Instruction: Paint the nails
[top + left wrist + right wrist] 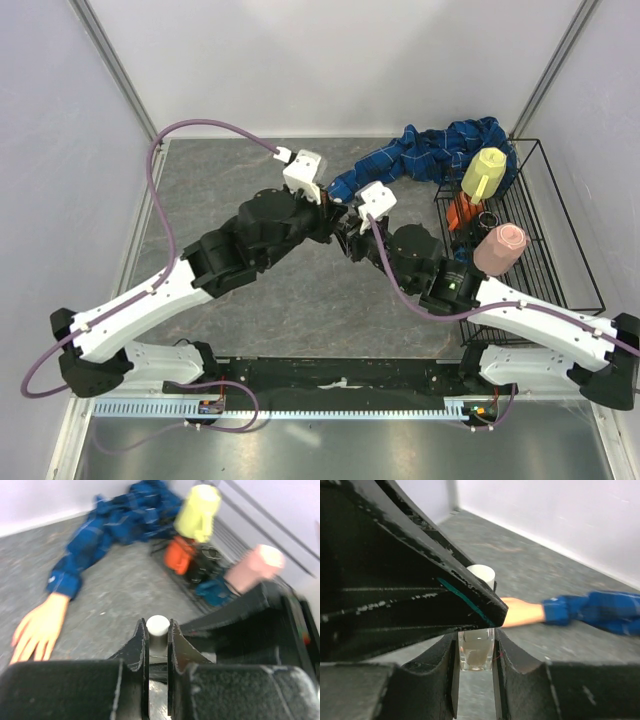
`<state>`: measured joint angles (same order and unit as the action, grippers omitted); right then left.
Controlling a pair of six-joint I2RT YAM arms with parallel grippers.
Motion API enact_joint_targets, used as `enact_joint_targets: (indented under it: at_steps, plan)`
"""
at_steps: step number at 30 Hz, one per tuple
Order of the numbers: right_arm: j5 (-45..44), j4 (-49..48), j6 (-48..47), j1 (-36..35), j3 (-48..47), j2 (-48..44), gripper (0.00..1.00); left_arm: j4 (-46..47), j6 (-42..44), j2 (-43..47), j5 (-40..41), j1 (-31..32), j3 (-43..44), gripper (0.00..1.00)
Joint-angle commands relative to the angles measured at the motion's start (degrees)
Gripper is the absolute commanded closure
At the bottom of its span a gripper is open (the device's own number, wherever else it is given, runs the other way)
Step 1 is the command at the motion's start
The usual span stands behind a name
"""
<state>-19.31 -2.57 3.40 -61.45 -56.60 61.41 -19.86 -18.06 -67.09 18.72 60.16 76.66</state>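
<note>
A tiny clear bottle (476,650) is held in the air above the grey table, and my right gripper (476,637) is shut on its glass body. My left gripper (158,626) is shut on the bottle's white cap (158,628) from the side. Its black finger crosses the right wrist view in front of the cap (482,573). The peach mannequin hand (41,629) lies flat beyond the bottle, sticking out of a blue plaid sleeve (65,582). The nails at its fingertips are too blurred to make out. From above, both grippers meet mid-table and hide the bottle and most of the hand.
The rest of the blue plaid shirt (440,152) is bunched at the back right. A black wire rack (565,260) on the right holds a yellow cup (485,172), a pink cup (498,248) and an orange object (460,210). Pale walls enclose the table.
</note>
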Motion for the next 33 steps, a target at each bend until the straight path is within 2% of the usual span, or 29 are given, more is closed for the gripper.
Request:
enact_joint_targets:
  at_steps: [1, 3, 4, 6, 7, 9, 10, 15, 20, 23, 25, 30, 33]
  plan:
    - [-7.4, -3.3, -7.3, -1.8, -1.8, 0.6, 1.00, -1.4, -4.6, -2.3, 11.1, 1.3, 4.4, 0.98]
    - [-3.3, -3.4, -7.7, -1.3, -1.1, -0.7, 1.00, -1.3, -5.5, -1.6, 6.8, 0.8, 4.9, 0.98]
    - [-0.8, -3.6, -7.7, -1.0, -0.3, -1.1, 1.00, -1.4, -6.1, -1.3, 4.8, 0.1, 4.8, 0.82]
    - [7.4, -4.3, -7.7, 0.1, 1.0, -3.0, 1.00, -1.0, -7.7, 0.6, -2.3, -0.5, 3.8, 0.59]
    - [9.8, -4.8, -7.8, 0.2, 2.5, -3.8, 1.00, -0.9, -8.1, 1.4, -4.6, -1.2, 3.3, 0.40]
    - [16.2, -6.0, -7.7, 0.7, 4.2, -6.6, 1.00, 0.1, -9.4, 4.8, -11.6, -2.1, 1.1, 0.28]
    - [18.1, -5.9, -7.4, 1.0, 4.3, -7.3, 1.00, 0.5, -9.6, 6.1, -14.1, -3.1, 0.2, 0.19]
    - [27.8, -1.1, -5.3, 2.9, 2.9, -9.2, 1.00, 4.4, -9.7, 14.4, -26.0, -4.2, -5.8, 0.17]
    - [36.3, -0.8, -1.7, 4.1, 3.0, -11.4, 1.00, 12.3, -12.3, 21.1, -39.8, -8.4, -12.9, 0.20]
    - [43.0, -0.8, 0.4, 4.6, 2.5, -11.2, 1.00, 18.7, -14.8, 21.0, -50.2, -10.9, -15.6, 0.20]
    - [47.2, -1.1, 1.6, 4.8, 2.1, -11.0, 1.00, 19.7, -16.3, 20.0, -54.9, -11.7, -15.9, 0.17]
    - [51.8, -4.4, 5.3, 5.1, 2.5, -11.4, 1.00, 24.9, -18.1, 17.4, -59.8, -12.3, -15.8, 0.14]
    - [52.4, -5.7, 6.4, 5.5, 3.0, -11.4, 1.00, 25.9, -18.1, 16.6, -61.9, -12.4, -15.1, 0.20]
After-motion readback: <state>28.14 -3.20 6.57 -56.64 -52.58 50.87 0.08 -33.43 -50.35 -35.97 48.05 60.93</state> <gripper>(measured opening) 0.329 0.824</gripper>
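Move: The left pads are already shut on the white cap of the nail polish bottle, whose glass body the right pads hold; the cap sits about 3 cm above the right hand point. From either hand, the rubber hand with the nails lies roughly 12 cm farther out, 8 cm to the left and some 33 cm below. The blue sleeve cuff is about 20 cm ahead, straight out and equally low. Back towards the base go both hands, some 12 cm each and a few centimetres up, after a slight nudge forward. Early on the left fingers open wide and come free of the cap; that hand swings up and left, then returns rightward, while the right keeps its grip on the bottle. The wrists turn about 40 degrees, left clockwise and right counter-clockwise, until the grippers face each other. ##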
